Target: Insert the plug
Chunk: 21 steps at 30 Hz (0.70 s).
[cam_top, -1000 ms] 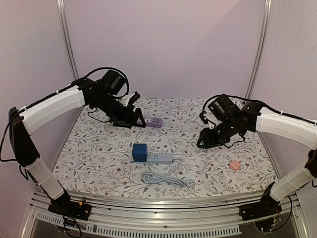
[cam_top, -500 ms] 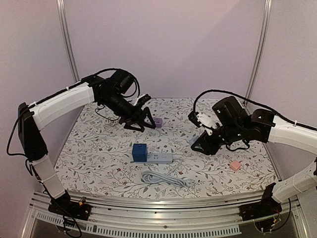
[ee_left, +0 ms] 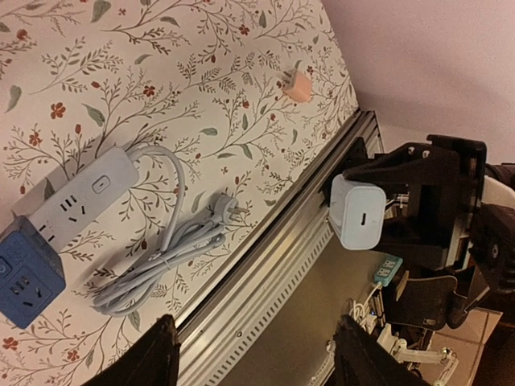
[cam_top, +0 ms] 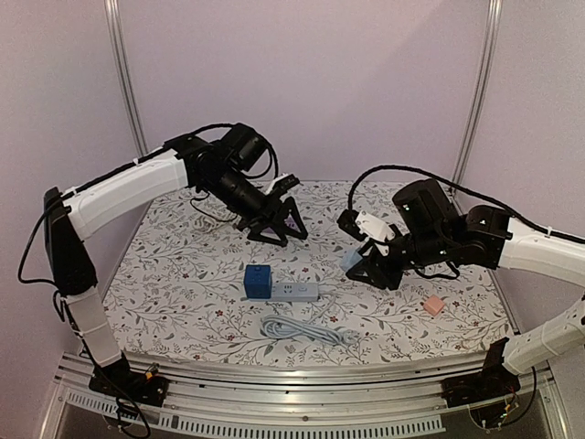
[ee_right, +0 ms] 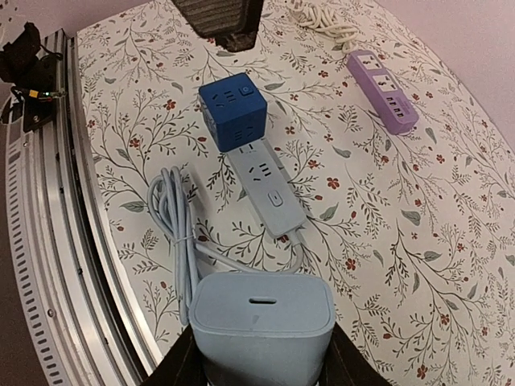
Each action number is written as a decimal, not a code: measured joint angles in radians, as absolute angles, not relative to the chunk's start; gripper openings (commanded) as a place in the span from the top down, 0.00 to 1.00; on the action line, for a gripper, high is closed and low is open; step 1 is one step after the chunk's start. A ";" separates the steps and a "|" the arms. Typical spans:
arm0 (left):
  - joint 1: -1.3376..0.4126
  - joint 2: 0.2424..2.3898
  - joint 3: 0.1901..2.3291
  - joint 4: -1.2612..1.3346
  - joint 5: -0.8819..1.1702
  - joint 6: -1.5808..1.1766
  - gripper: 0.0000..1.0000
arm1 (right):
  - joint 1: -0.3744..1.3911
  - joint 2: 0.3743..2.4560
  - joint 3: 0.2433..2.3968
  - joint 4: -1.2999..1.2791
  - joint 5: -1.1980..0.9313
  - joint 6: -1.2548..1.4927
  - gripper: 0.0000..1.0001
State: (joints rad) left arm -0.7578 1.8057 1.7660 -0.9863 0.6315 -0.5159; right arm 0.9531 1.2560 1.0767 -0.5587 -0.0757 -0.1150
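Observation:
A pale blue plug [ee_right: 261,326] sits clamped between the fingers of my right gripper [ee_right: 261,358], its flat face with a small slot turned to the camera. It hangs above the table, right of the grey power strip [cam_top: 300,291]. In the top view that right gripper [cam_top: 358,262] carries the plug [cam_top: 352,260] well above the cloth. The strip [ee_right: 269,189] lies flat with a blue cube socket [ee_right: 233,111] at its left end. My left gripper [cam_top: 291,225] hovers behind the strip, open and empty. Its wrist view shows the plug [ee_left: 360,213] and the strip [ee_left: 80,201].
The strip's grey cable [cam_top: 306,331] is coiled near the front edge. A purple power strip [ee_right: 382,90] lies at the back, with a white cord [ee_right: 330,24] beyond it. A small pink block [cam_top: 433,305] rests at the right. The metal rail [cam_top: 302,375] borders the table's near edge.
My right gripper has carried the plug leftwards, toward the grey strip. The left arm has swung right, and its jaws have narrowed a little.

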 measured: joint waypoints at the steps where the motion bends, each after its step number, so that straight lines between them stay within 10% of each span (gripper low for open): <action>1: -0.766 1.815 1.777 -0.986 0.637 -0.523 0.35 | 0.957 1.256 1.077 -0.558 -0.074 -0.121 0.96; 21: -0.875 1.919 1.853 -0.986 0.677 -0.584 0.39 | 1.049 1.306 1.107 -0.553 0.015 -0.151 0.99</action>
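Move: Held in the right fingers, the light-blue plug is about 12 cm to the left hand's right, 4 cm back and 2 cm lower. Some 22 cm below the left hand lie the white power strip, 4 cm ahead and 2 cm left, and the cord bundle, 7 cm back and 3 cm right; the blue cube stands 4 cm ahead, 8 cm left. From the right hand, the left gripper is about 13 cm left and 4 cm ahead, slightly higher. Closing in on the light-blue plug, the left hand travels some 5 cm right and 4 cm back, sinking slightly, its fingers staying open as the wrist turns only a few degrees. The right hand keeps its hold on the plug and brings it about 2 cm left towards the open left fingers, easing back a little over 1 cm as well. ##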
